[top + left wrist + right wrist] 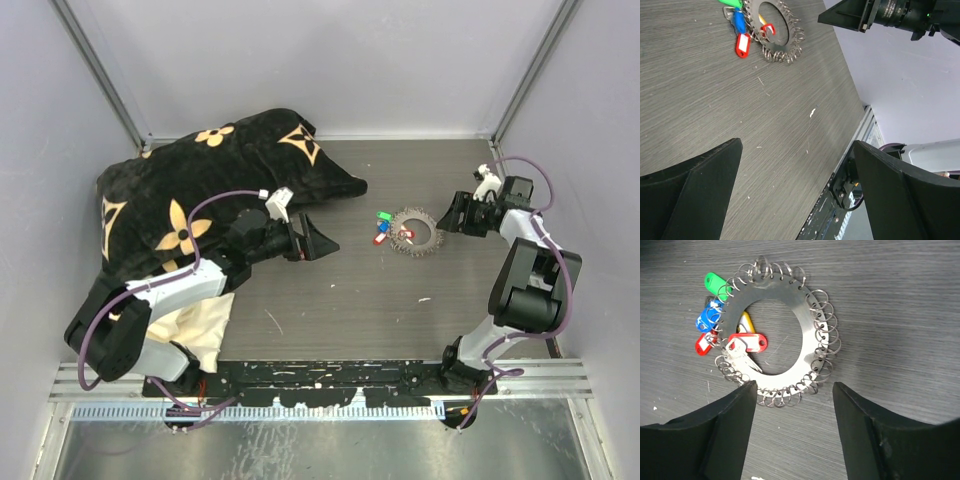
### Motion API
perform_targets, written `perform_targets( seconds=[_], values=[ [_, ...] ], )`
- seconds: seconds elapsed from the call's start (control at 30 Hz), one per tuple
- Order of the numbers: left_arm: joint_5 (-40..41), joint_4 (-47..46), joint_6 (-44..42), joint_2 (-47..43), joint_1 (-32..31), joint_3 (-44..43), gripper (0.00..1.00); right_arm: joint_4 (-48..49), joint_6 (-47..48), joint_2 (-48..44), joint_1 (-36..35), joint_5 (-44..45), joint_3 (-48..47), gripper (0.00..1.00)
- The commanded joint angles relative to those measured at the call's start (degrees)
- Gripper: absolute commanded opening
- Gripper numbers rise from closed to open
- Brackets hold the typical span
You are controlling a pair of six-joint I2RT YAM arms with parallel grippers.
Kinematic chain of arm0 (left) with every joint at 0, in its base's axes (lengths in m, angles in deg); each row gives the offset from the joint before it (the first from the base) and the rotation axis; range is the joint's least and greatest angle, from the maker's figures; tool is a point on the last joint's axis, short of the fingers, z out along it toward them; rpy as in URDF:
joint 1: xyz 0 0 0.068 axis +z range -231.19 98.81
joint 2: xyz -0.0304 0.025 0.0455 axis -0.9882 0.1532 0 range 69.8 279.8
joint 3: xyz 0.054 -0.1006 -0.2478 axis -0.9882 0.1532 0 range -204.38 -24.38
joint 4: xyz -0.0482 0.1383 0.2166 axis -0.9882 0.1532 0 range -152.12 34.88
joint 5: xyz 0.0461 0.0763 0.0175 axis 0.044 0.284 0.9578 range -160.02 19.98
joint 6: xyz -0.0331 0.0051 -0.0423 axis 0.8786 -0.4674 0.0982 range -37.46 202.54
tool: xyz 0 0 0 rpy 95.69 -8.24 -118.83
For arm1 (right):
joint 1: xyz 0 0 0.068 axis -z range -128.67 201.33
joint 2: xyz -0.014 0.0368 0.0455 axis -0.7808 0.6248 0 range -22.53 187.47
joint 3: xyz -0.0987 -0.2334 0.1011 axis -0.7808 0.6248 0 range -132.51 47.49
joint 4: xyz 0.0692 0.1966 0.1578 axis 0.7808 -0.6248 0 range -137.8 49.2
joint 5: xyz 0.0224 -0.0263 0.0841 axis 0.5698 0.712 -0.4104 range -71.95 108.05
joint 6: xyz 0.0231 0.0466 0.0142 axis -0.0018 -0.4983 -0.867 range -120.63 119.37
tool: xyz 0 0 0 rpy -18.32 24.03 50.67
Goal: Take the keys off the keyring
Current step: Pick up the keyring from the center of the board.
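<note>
The keyring [809, 325] is a flat silvery ring edged with many small wire loops, lying on the grey table [900, 300]. Several keys hang on its left side: green [715, 283], blue [707, 320] and red [702, 345]. Another red one [751, 343] and a pale yellow one [745, 323] lie inside the ring. My right gripper [795, 387] is open, its fingertips either side of the ring's near edge with nothing between them. From above, the keyring [416, 233] lies between both arms. My left gripper [318, 243] is open and well left of the keys [381, 227].
A black pillow [200, 200] with tan flower prints fills the back left, with a cream cloth [205, 325] under the left arm. Pale walls close in the table on three sides. A metal rail [330, 375] runs along the near edge.
</note>
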Motion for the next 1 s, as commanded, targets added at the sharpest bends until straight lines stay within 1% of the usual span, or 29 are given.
perform_targets(
  seconds=[0.0,0.1,0.17,0.7,0.8,0.97],
  values=[
    [-1.03,-5.02,0.96,0.28,-0.04,-2.13,0.97,0.34,-1.2,2.4,-0.03,2.94,-2.51,0.64],
    [-1.35,-4.36,0.72,-0.11,0.08,-2.31,0.97,-0.54,-1.23,5.46,-0.06,2.99,-4.43,0.52],
    [-1.51,-3.81,0.61,-0.66,0.09,-2.12,0.97,-0.58,-1.32,6.74,-0.07,2.94,-5.08,0.47],
    [-2.06,-1.67,0.58,-4.01,0.1,-0.83,0.97,-1.42,-1.48,14.04,-1.02,1.87,-7.88,0.46],
    [-2.3,-1.72,0.9,-4.23,0.1,-0.81,0.97,-1.72,-1.51,15.17,-1.04,1.62,-8.2,0.44],
    [-2.8,-1.81,1.56,-4.44,0.1,-0.82,0.97,-2.01,-1.18,15.97,-1.57,1.49,-8.19,0.38]
  ],
)
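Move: Just to the left of the right hand and a little farther out is the keyring, its middle about 3 cm ahead, 7 cm left and 7 cm below. The red key tag inside it is 10 cm left and 2 ahead, with the green tag 16 left and 8 ahead, and the blue tag 17 left and 4 ahead, all at table height. From the left hand, the keyring is roughly 13 cm ahead, 27 right and 17 below. Sinking about 6 cm, most of it in a quick first drop, the right hand comes down onto the keyring's right edge, its fingers tipping some 10 degrees further down. It then creeps forward 1 cm or so while the fingers, part-closed from the start, narrow further around the wire loops there, without shutting. ##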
